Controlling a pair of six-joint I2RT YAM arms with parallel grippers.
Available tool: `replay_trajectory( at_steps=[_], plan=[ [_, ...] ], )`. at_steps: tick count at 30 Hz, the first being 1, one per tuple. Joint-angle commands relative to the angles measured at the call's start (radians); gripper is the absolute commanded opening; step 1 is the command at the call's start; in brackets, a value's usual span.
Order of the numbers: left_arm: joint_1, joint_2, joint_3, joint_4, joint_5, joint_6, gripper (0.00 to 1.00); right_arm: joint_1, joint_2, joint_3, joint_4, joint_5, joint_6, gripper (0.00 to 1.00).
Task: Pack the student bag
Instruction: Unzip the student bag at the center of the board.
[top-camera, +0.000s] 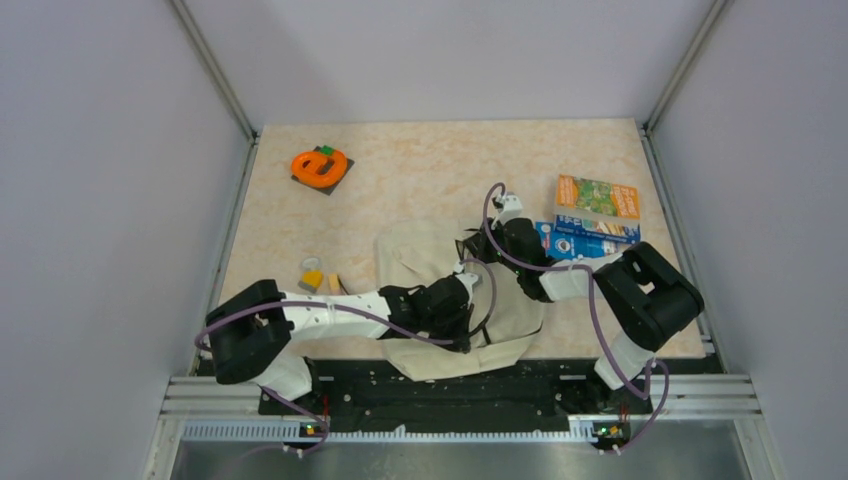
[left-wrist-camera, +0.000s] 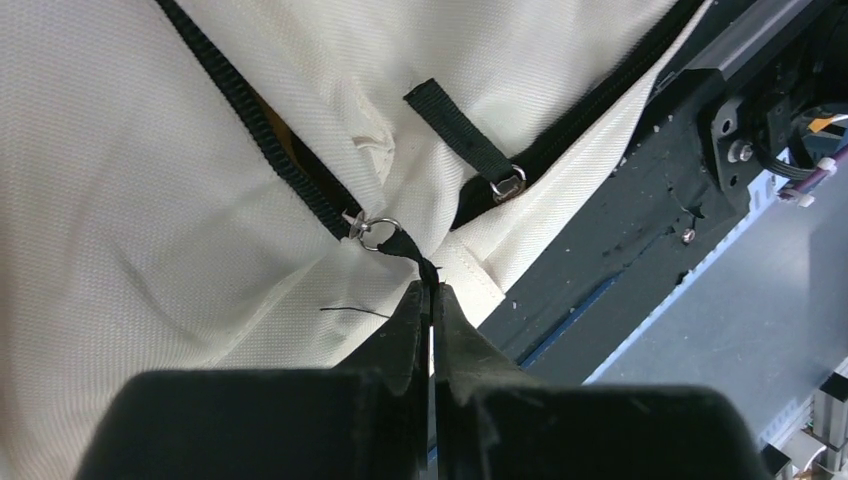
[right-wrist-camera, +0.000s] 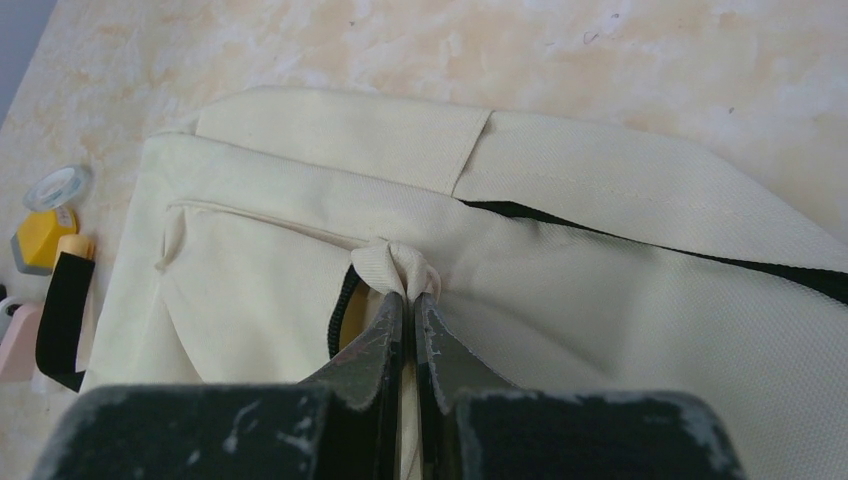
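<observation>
The student bag (top-camera: 415, 262) is a large cream fabric backpack lying flat at the table's near middle, under both arms. My left gripper (left-wrist-camera: 431, 288) is shut on a thin black zipper pull tab hanging from a metal ring (left-wrist-camera: 378, 232) at the end of the black zipper (left-wrist-camera: 290, 170). A second strap with a ring (left-wrist-camera: 508, 183) lies beside it. My right gripper (right-wrist-camera: 408, 298) is shut on a pinched fold of the bag's cream fabric (right-wrist-camera: 395, 265), next to a black zipper edge (right-wrist-camera: 340, 310). The student bag (left-wrist-camera: 130, 230) fills the left wrist view; its cream panel (right-wrist-camera: 600, 300) fills the right wrist view.
An orange ring on a dark square pad (top-camera: 321, 166) lies far left. An orange booklet (top-camera: 598, 197) and a blue one (top-camera: 583, 238) lie at right. Small yellow and pink items (top-camera: 318, 279) sit left of the bag; a tape roll (right-wrist-camera: 57, 185) shows there too.
</observation>
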Motion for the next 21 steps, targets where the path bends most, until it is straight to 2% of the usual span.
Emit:
replay_trajectory(
  at_steps=[1, 7, 8, 9, 11, 12, 13, 16, 21],
  plan=[
    [-0.033, 0.01, 0.022, -0.073, 0.06, -0.014, 0.0, -0.015, -0.018, 0.043, 0.099, 0.119, -0.033, 0.0],
    [-0.031, -0.048, 0.058, -0.111, -0.023, 0.002, 0.01, -0.015, -0.062, 0.059, 0.035, 0.072, -0.046, 0.0],
    [-0.031, -0.062, 0.077, -0.136, -0.059, 0.011, 0.06, -0.015, -0.072, 0.072, 0.003, 0.055, -0.051, 0.03],
    [-0.03, -0.077, 0.101, -0.171, -0.112, 0.015, 0.17, -0.015, -0.084, 0.083, -0.028, 0.042, -0.053, 0.15],
    [-0.028, -0.114, 0.158, -0.243, -0.242, 0.022, 0.49, -0.015, -0.118, 0.095, -0.085, 0.031, -0.055, 0.43],
    [-0.027, -0.135, 0.182, -0.262, -0.287, 0.031, 0.62, -0.015, -0.143, 0.094, -0.112, 0.028, -0.055, 0.53],
    [-0.026, -0.156, 0.196, -0.268, -0.321, 0.039, 0.69, -0.015, -0.168, 0.092, -0.138, 0.027, -0.057, 0.59],
    [-0.009, -0.217, 0.21, -0.255, -0.4, 0.067, 0.81, -0.015, -0.25, 0.089, -0.238, 0.041, -0.068, 0.66],
    [0.092, -0.269, 0.184, -0.238, -0.399, 0.079, 0.81, -0.015, -0.373, 0.06, -0.434, 0.092, -0.049, 0.69]
  ],
)
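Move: The left hand still pinches the black zipper pull; its slider sits some 3 cm ahead, about level sideways and 1 cm lower, with the pocket zip tab about 3 cm ahead and 4 cm to the right. The right hand still pinches the bag fold at the zip's far end; from it the zipper pull lies about 24 cm back, level sideways, 2 cm lower, and the blue packet roughly 20 cm right, level ahead, 5 cm lower. Both hands open and let go, left rising about 11 cm and forward 7, right rising about 8 cm. ##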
